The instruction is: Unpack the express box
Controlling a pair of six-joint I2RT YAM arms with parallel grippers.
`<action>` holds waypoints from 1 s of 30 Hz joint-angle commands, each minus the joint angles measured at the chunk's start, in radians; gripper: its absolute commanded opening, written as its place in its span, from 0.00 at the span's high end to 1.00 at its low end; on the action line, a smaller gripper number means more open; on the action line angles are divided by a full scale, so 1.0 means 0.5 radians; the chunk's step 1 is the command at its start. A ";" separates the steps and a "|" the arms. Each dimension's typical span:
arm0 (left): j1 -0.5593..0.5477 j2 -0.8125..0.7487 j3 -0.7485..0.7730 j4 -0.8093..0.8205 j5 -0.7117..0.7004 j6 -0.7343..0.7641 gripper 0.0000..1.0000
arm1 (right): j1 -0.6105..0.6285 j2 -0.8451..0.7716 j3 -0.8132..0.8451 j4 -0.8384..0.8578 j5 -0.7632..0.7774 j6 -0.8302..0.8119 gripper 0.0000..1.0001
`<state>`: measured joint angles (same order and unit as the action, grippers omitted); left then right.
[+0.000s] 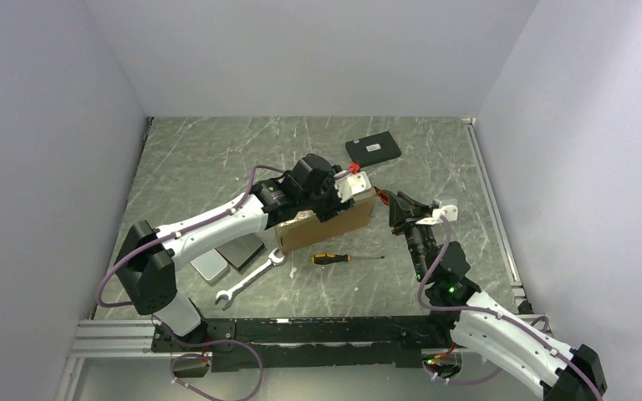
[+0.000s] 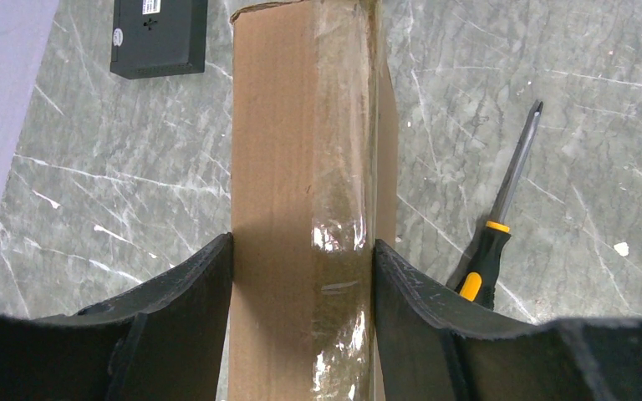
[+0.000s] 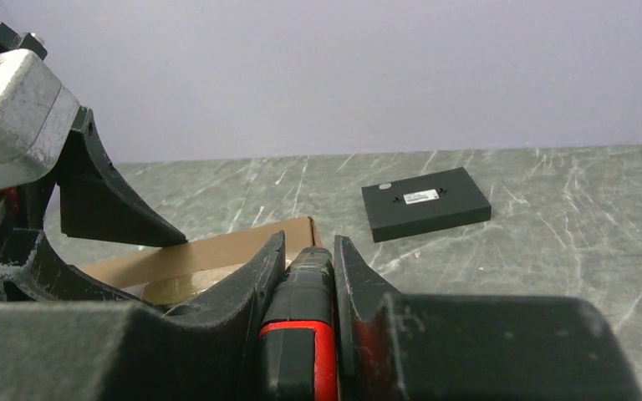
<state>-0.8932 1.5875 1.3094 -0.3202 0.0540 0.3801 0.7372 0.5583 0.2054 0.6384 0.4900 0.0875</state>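
The express box (image 1: 328,228), plain brown cardboard, stands on its long edge in the middle of the table. My left gripper (image 1: 340,199) comes down over its top edge. In the left wrist view the taped narrow face of the express box (image 2: 301,150) fills the gap, and my left gripper (image 2: 303,267) is shut on it, both black fingers (image 2: 205,288) pressed against its sides. My right gripper (image 1: 394,205) sits just off the box's right end. It (image 3: 309,251) is shut on a red and black tool (image 3: 301,322), whose tip reaches the corner of the express box (image 3: 209,249).
A small black flat box (image 1: 373,149) with a label lies beyond the express box. A yellow-handled screwdriver (image 1: 344,258) lies in front of it, with a silver wrench (image 1: 249,281) and a dark grey slab (image 1: 242,251) to the left. Walls close in three sides.
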 commanded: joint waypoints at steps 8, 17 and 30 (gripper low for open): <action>-0.016 0.025 -0.007 -0.112 -0.019 0.021 0.51 | 0.032 0.107 0.814 -1.008 -0.026 0.069 1.00; -0.032 0.038 -0.002 -0.116 -0.031 0.015 0.48 | 0.032 0.128 1.169 -1.341 0.050 0.134 1.00; -0.040 0.093 0.031 -0.176 0.037 -0.035 0.01 | 0.032 -0.136 1.026 -1.503 0.302 0.101 1.00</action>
<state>-0.9066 1.6203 1.3125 -0.3672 0.0338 0.3832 0.7494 0.5098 0.7303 -0.1070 0.5976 0.1390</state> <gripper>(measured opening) 0.985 0.253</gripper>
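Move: The right hand holds the red knife, with the cardboard box's right end about 4 cm ahead of it, 3 cm to its left and some 14 cm below. The screwdriver lies about 6 cm back and 9 cm left, the flat black case some 26 cm straight ahead, both roughly 22 cm below the hand. The left hand grips the standing box near its upper edge, the box's right end lying 8 cm to its right, 2 cm ahead and 7 cm below. The knife comes away from the box's right end: the right hand, still gripping it, rises about 9 cm with its fingers tipping down some 10 degrees, then swings right and a little back. Late on, the left fingers, steady until then on the box's two faces, open wide and let go, while that hand sinks about 2 cm astride the upper edge. ##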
